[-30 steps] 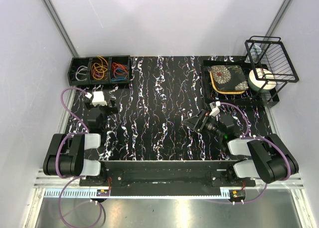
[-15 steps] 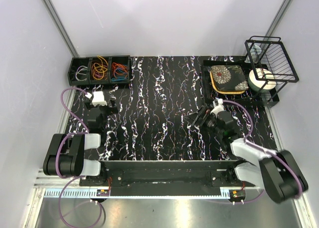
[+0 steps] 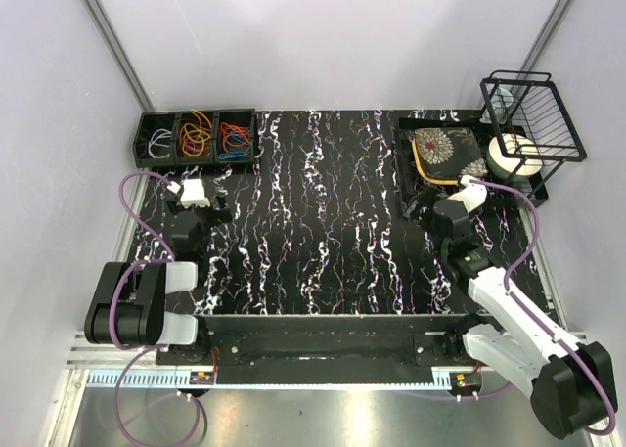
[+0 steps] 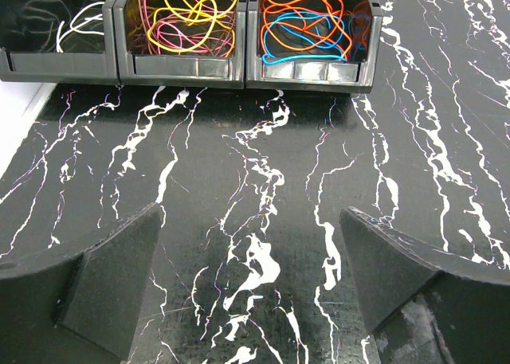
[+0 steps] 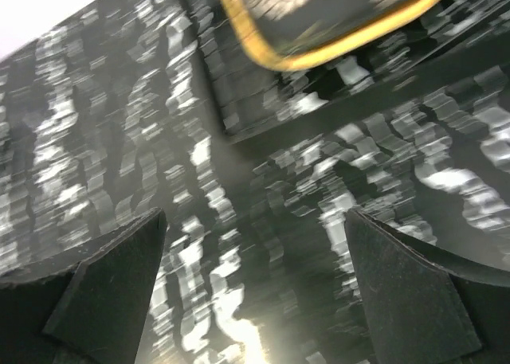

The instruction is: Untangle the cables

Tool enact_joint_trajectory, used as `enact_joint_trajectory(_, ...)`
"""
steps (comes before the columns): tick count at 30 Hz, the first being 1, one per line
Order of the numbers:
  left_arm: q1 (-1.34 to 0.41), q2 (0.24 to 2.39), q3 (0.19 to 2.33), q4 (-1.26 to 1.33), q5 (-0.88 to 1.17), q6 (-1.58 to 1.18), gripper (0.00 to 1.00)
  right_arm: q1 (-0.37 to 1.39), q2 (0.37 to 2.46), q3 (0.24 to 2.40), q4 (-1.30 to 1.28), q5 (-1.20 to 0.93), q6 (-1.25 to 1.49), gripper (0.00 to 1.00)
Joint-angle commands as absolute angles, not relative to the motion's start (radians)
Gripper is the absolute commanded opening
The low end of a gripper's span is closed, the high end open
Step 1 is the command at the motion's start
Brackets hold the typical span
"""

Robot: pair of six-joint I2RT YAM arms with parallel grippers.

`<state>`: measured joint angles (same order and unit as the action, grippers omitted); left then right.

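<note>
The cables lie in three black bins [image 3: 196, 136] at the table's far left. Whitish-grey loops [image 4: 70, 23] fill the left bin, orange and pink loops [image 4: 187, 15] the middle one, and a mix of red-orange and blue loops [image 4: 307, 21] the right one. My left gripper [image 4: 251, 284] hangs open over bare marbled table, well short of the bins, nothing between its fingers [image 4: 119, 276]. In the top view it [image 3: 202, 204] sits below the bins. My right gripper [image 5: 255, 284] is open and empty, by the front left corner of the black tray [image 5: 263, 117]; that view is motion-blurred.
A black tray [image 3: 403, 173] at the far right holds a flowered plate with a yellow rim [image 3: 448, 154]. Beside it stands a black wire rack [image 3: 533, 114] with a white roll [image 3: 514, 156]. Purple hoses [image 3: 132, 188] loop by the left arm.
The right arm has swung from the table's middle to the right and farther out, up to the tray's front left corner. The left arm and the cables have not moved.
</note>
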<state>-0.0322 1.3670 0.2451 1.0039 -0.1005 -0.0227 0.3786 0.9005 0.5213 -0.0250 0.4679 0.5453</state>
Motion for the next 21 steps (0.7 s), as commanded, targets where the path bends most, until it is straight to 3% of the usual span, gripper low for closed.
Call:
enact_joint_trajectory(1,-0.034,1.371,0.242,1.086,-0.095,-0.006,0.99,0.38,0.862,0.485,0.061,0.739,0.31,1.0)
enact_joint_trajectory(5,-0.032,1.371,0.242,1.086,-0.095,-0.006,0.99,0.382,0.821,0.361,0.274,0.888,0.209,1.0)
enact_joint_trajectory(7,-0.034,1.371,0.241,1.086,-0.095,-0.006,0.99,0.382,0.789,0.322,0.319,0.861,0.062,1.0)
enact_joint_trajectory(11,-0.034,1.371,0.241,1.086,-0.097,-0.006,0.99,0.362,0.799,0.14,0.684,0.835,-0.09,1.0)
enact_joint_trajectory(21,-0.032,1.371,0.241,1.088,-0.095,-0.008,0.99,0.236,1.22,0.075,1.254,0.639,-0.15,1.0)
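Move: The orange cable, already sorted in the right-hand bin, lies about 54 cm to the right hand's left and 21 cm ahead; the yellow cable sits some 11 cm farther left and 2 cm farther out, both roughly 13 cm below. The patterned cushion in the black rack is 17 cm ahead and 8 cm right, 12 cm lower. From the left hand, the orange cable is about 21 cm ahead, 7 cm right and 9 cm down. The cables stay untouched in their bins while the open, empty right hand swings some 10 cm to the right in front of the black rack, farther from the cables, sinking about 5 cm, mostly in the later half. On the way its wrist rolls about 35 degrees, left side going down, levelling the fingers, which stay wide open. ##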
